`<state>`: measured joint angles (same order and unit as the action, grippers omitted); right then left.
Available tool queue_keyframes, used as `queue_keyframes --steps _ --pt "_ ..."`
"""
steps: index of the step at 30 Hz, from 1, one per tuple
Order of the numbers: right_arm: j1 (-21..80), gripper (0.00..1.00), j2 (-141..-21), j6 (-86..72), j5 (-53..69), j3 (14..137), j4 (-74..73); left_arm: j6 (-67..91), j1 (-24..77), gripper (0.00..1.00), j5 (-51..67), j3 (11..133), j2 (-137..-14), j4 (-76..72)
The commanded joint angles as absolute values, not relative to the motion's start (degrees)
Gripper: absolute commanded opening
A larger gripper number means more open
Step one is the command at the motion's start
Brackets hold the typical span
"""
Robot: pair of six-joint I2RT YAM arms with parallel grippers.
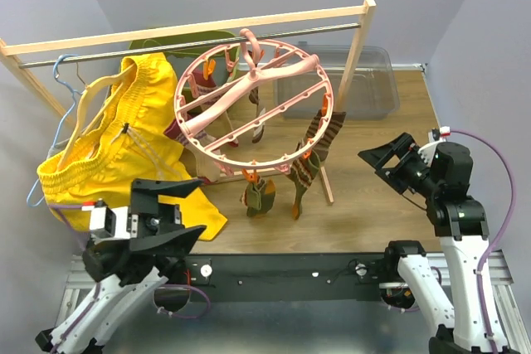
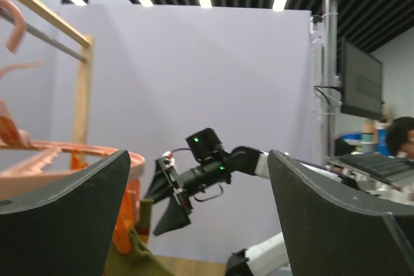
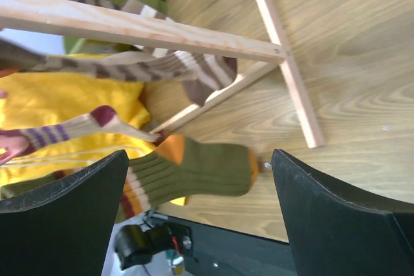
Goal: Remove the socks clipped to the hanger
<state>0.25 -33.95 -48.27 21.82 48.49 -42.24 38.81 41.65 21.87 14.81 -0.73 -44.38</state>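
Note:
The round pink hanger (image 1: 189, 137) hangs by its hook from the rack's metal bar, tilted, with orange clips around its rim. Olive green socks with orange patches (image 1: 259, 196) hang from its near edge. A brown-green striped sock (image 1: 324, 133) hangs at its right. Pinkish-beige socks (image 1: 197, 87) hang at its left. My left gripper (image 1: 187, 211) is open and empty, left of the olive socks. In the left wrist view the hanger's rim (image 2: 65, 159) and an orange clip (image 2: 123, 223) holding an olive sock (image 2: 129, 260) sit beside my left finger. My right gripper (image 1: 378, 163) is open and empty, right of the striped sock. The right wrist view shows an olive sock (image 3: 194, 172) hanging between my open jaws, apart from them, with a striped sock (image 3: 187, 69) and a purple-striped sock (image 3: 58, 134) behind it.
Big yellow shorts (image 1: 124, 147) hang at the left beside a light-blue wire hanger (image 1: 62, 105). The wooden rack's top rail (image 1: 191, 29) crosses the back and its post (image 1: 355, 47) and foot (image 1: 325, 178) stand on the table. A clear plastic bin (image 1: 373, 80) is at the back right.

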Motion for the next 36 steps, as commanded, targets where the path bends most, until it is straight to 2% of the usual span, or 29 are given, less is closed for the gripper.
queue_keyframes --steps 1,7,10,14,16,19,22,29,30,36 --pt "-0.09 1.0 -38.39 -41.4 20.37 51.68 -47.03 31.72 41.75 0.96 10.77 24.68 7.03 -20.0" --pt "-0.09 1.0 -44.46 -35.07 31.7 52.38 -40.01 41.54 41.75 0.96 -10.58 35.91 2.65 4.41" --pt "-0.09 1.0 -49.21 -33.4 33.39 54.13 -39.2 46.21 41.75 0.96 -15.02 42.25 -1.74 14.55" --pt "2.17 1.0 -54.66 -32.52 34.98 57.47 -37.45 50.23 41.84 0.98 -13.62 48.77 -6.84 22.13" --pt "5.17 1.0 -58.08 -32.69 32.36 60.28 -37.09 49.75 42.1 0.98 -12.93 48.87 -6.6 20.07" --pt "14.04 1.0 -62.38 -33.83 26.22 63.62 -36.74 47.2 42.36 0.98 -10.55 46.33 -4.05 13.82" --pt "22.74 1.0 -64.33 -36.2 20.25 64.6 -34.81 46.41 42.89 0.98 -10.46 47.89 -6.14 16.25" --pt "38.38 1.0 -63.9 -40.34 10.3 61.17 -24.72 39.21 42.98 0.94 -4.93 56.77 -19.93 23.11" --pt "43.11 1.0 -63.81 -40.25 8.46 61.17 -23.48 38.42 42.98 0.93 -3.88 57.56 -21.0 23.38" --pt "54.82 1.0 -66.53 -34.29 1.41 65.46 -17.93 36.47 42.98 0.92 -0.35 59.24 -22.68 23.47"
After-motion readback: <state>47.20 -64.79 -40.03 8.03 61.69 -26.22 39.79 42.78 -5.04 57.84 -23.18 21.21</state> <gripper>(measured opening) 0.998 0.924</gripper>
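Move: The green striped sock on the hanger's right front rim hangs about 17 cm left of the right hand, 3 cm back and 5 cm lower. The brown striped sock lies some 12 cm left and 6 cm ahead of that hand, level with it; the rack's post is roughly 9 cm left and 12 cm ahead. For the left hand, the hanger's near rim is about 9 cm ahead, 3 cm to its right and slightly below. The green striped sock is approached by the wide-open right hand, which first eases forward and dips slightly, then sweeps left about 20 cm past the brown sock, drawing back again and turning some 40 degrees counter-clockwise. Meanwhile the open left hand rises a little and swings left, then comes back right, advancing about 10 cm overall to the hanger's near rim while tipping sharply down. ##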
